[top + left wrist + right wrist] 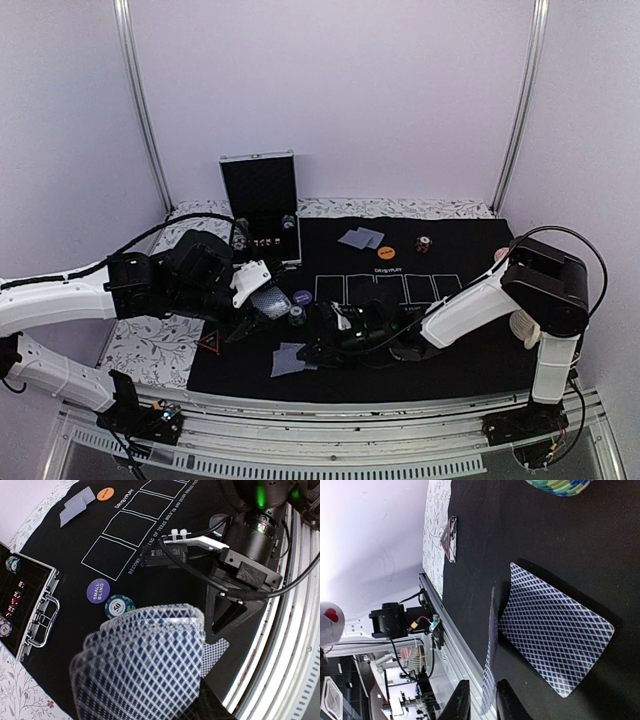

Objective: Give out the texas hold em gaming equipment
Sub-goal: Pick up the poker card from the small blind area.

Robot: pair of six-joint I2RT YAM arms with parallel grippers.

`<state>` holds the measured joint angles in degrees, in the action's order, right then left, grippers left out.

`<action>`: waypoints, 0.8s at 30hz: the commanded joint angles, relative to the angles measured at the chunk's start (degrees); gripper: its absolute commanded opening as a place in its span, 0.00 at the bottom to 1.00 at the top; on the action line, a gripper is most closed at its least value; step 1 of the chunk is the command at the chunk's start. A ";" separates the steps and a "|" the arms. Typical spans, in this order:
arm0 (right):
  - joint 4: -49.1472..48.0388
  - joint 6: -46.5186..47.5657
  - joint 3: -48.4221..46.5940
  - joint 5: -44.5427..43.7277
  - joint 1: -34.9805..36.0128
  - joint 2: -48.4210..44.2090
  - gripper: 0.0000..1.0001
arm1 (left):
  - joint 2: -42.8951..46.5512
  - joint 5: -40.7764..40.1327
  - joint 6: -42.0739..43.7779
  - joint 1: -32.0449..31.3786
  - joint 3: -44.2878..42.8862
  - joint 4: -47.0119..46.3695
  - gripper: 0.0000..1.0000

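My left gripper [258, 290] is shut on a fanned stack of blue-patterned playing cards [145, 660], which fills the left wrist view and hides its fingers. My right gripper [482, 682] hovers low over the black mat's near edge. Its jaws stand slightly apart, and one card [490, 655] hangs edge-on between them, with a gap to the left finger [461, 700]. Another card [555, 635] lies flat on the mat just beyond. Two cards [360, 238], an orange chip [386, 253] and a red-black chip [423, 244] lie at the far side.
A purple small-blind disc [98, 590] and a green chip [119, 606] sit left of the printed rectangles [388, 288]. The red triangle marker [210, 343] lies at the mat's left edge. An open metal case [262, 205] stands at the back left. The metal table rail [455, 645] runs close by.
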<state>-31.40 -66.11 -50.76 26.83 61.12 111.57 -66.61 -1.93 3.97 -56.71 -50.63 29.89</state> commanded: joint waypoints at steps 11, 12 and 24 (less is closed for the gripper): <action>17.73 9.08 0.52 -2.48 0.15 -11.38 0.52 | -0.27 0.92 -0.09 0.62 -0.97 -0.09 0.40; 21.07 10.95 -0.32 -4.02 0.14 -12.74 0.58 | -0.27 0.96 -0.07 0.60 -0.96 -0.06 0.40; 27.20 49.18 -6.32 -7.11 -2.02 -30.62 0.99 | -0.92 6.49 0.84 0.36 -1.49 0.09 0.40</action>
<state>-2.70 -32.01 -54.41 13.34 60.40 81.21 -67.55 0.97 4.08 -56.71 -50.63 29.91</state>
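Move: The card held by the right gripper is going down at a spot about 4 cm to that hand's left, level with it and some 3 cm below. The first card lies roughly 3 cm ahead of the hand and 3 cm left; the 50 chip stack is about 11 cm ahead and 2 cm left, with the small blind chip some 16 cm ahead and 1 cm left. From the left gripper, the card spot is about 6 cm right, 2 cm back and 12 cm below. Let go of the card: open the right gripper from barely parted to fully wide while easing it rightward and about 1 cm back, low over the mat. Then lift it steeply, about 15 cm up and some 6 cm to the right in all, slightly forward as it climbs away from both cards, rolling the wrist about 40 degrees so its forward side rises. ##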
